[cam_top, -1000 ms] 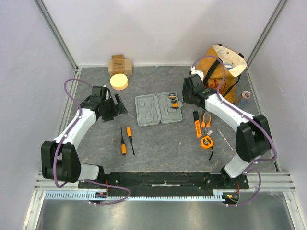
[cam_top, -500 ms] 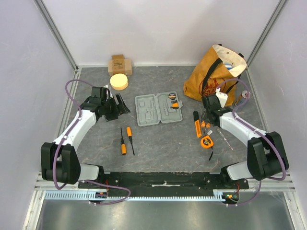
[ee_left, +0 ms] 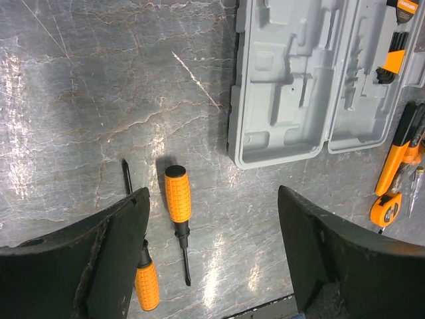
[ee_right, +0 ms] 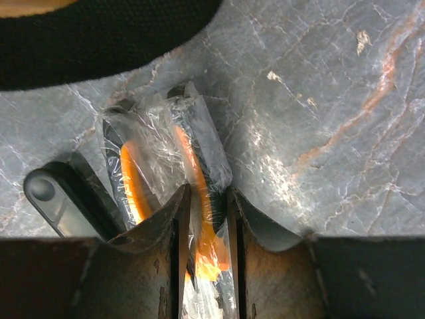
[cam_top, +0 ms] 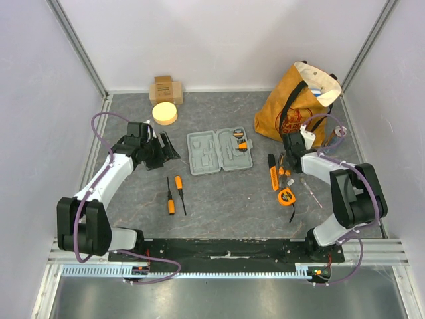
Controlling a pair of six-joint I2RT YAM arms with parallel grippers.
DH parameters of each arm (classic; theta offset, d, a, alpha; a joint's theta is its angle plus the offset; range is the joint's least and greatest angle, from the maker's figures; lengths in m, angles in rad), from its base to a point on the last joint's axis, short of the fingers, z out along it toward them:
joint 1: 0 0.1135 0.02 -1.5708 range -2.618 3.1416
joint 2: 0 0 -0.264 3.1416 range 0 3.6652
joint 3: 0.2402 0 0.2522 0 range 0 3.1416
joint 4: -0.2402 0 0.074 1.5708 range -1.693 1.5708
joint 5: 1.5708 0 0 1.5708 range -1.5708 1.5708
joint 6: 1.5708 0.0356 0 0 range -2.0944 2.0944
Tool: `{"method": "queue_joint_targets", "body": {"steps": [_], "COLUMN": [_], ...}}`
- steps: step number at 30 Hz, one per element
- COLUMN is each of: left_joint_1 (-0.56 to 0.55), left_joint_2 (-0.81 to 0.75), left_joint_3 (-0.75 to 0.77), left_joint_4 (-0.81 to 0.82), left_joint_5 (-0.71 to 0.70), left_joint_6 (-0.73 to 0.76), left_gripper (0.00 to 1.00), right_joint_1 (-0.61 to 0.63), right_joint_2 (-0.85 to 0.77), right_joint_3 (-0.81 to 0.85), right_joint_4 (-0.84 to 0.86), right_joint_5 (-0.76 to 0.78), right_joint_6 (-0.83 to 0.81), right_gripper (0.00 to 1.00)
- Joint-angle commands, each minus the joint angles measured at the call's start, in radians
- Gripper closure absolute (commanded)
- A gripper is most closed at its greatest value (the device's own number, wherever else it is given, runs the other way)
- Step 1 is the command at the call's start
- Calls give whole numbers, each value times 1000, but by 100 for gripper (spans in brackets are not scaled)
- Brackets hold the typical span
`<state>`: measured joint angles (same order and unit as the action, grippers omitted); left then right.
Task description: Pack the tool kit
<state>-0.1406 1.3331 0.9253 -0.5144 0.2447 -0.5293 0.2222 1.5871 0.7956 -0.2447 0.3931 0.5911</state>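
The grey tool kit case (cam_top: 219,151) lies open and flat at mid-table, with an orange-and-black tool (cam_top: 242,144) in its right half. In the left wrist view the case (ee_left: 292,86) shows mostly bare slots. My left gripper (cam_top: 164,150) hovers open left of the case, over two orange-handled screwdrivers (cam_top: 174,194); one screwdriver (ee_left: 178,199) lies between its fingers (ee_left: 212,196) below. My right gripper (cam_top: 287,163) is down among the tools right of the case. It (ee_right: 202,199) is shut on one handle of plastic-wrapped orange pliers (ee_right: 166,146).
An orange knife (cam_top: 273,173), a tape measure (cam_top: 286,197) and a thin screwdriver (cam_top: 311,191) lie by the right gripper. The orange-brown tote bag (cam_top: 299,100) stands behind, its black strap (ee_right: 99,33) close by. A cardboard box (cam_top: 165,88) and yellow disc (cam_top: 165,113) sit back left.
My right arm swung from in front of the tote bag to the tools on the right, came down and closed on the wrapped pliers. The left gripper stayed in place.
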Motion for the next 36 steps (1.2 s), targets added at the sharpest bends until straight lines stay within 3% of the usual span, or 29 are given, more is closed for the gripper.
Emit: {"method": "queue_joint_targets", "body": {"steps": [1, 3, 6, 7, 20, 26, 36], "left_joint_1": [1, 3, 3, 3, 4, 3, 3], "left_joint_2": [-28, -31, -34, -34, -40, -97, -187], "left_joint_3": [0, 0, -5, -5, 18, 17, 46], "left_joint_4": [20, 19, 22, 24, 11, 8, -24], "left_joint_5": [-5, -1, -4, -4, -22, -76, -176], "left_joint_6": [31, 28, 23, 23, 20, 9, 11], "left_gripper": [17, 17, 17, 17, 18, 18, 18], "right_joint_1": [-7, -9, -7, -9, 0, 74, 270], "right_joint_2": [53, 62, 56, 45, -281, -409, -360], "right_joint_3": [-6, -6, -4, -3, 129, 241, 485], "right_joint_4": [38, 25, 18, 16, -149, -183, -105], "right_joint_5": [-51, -56, -53, -53, -155, -129, -181], "right_joint_6": [3, 13, 16, 19, 10, -80, -149], "right_gripper": [64, 69, 96, 100, 100, 100, 100]}}
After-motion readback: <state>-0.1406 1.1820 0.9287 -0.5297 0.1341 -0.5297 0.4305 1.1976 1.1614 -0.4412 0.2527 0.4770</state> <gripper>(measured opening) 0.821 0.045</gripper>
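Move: The bagged pliers lie right at the right hand, between its part-open fingers, handles pointing forward. The utility knife lies about 5 cm to their left and level, the tape measure some 9 cm back. The open toolbox is about 24 cm left and 7 cm ahead, and the orange bag stands about 15 cm ahead. From the left hand the pliers are roughly 40 cm right, 6 cm back and 11 cm down. Right fingers close on the bagged pliers, lifting them some 25 cm and swinging left; left hand rises slightly. ##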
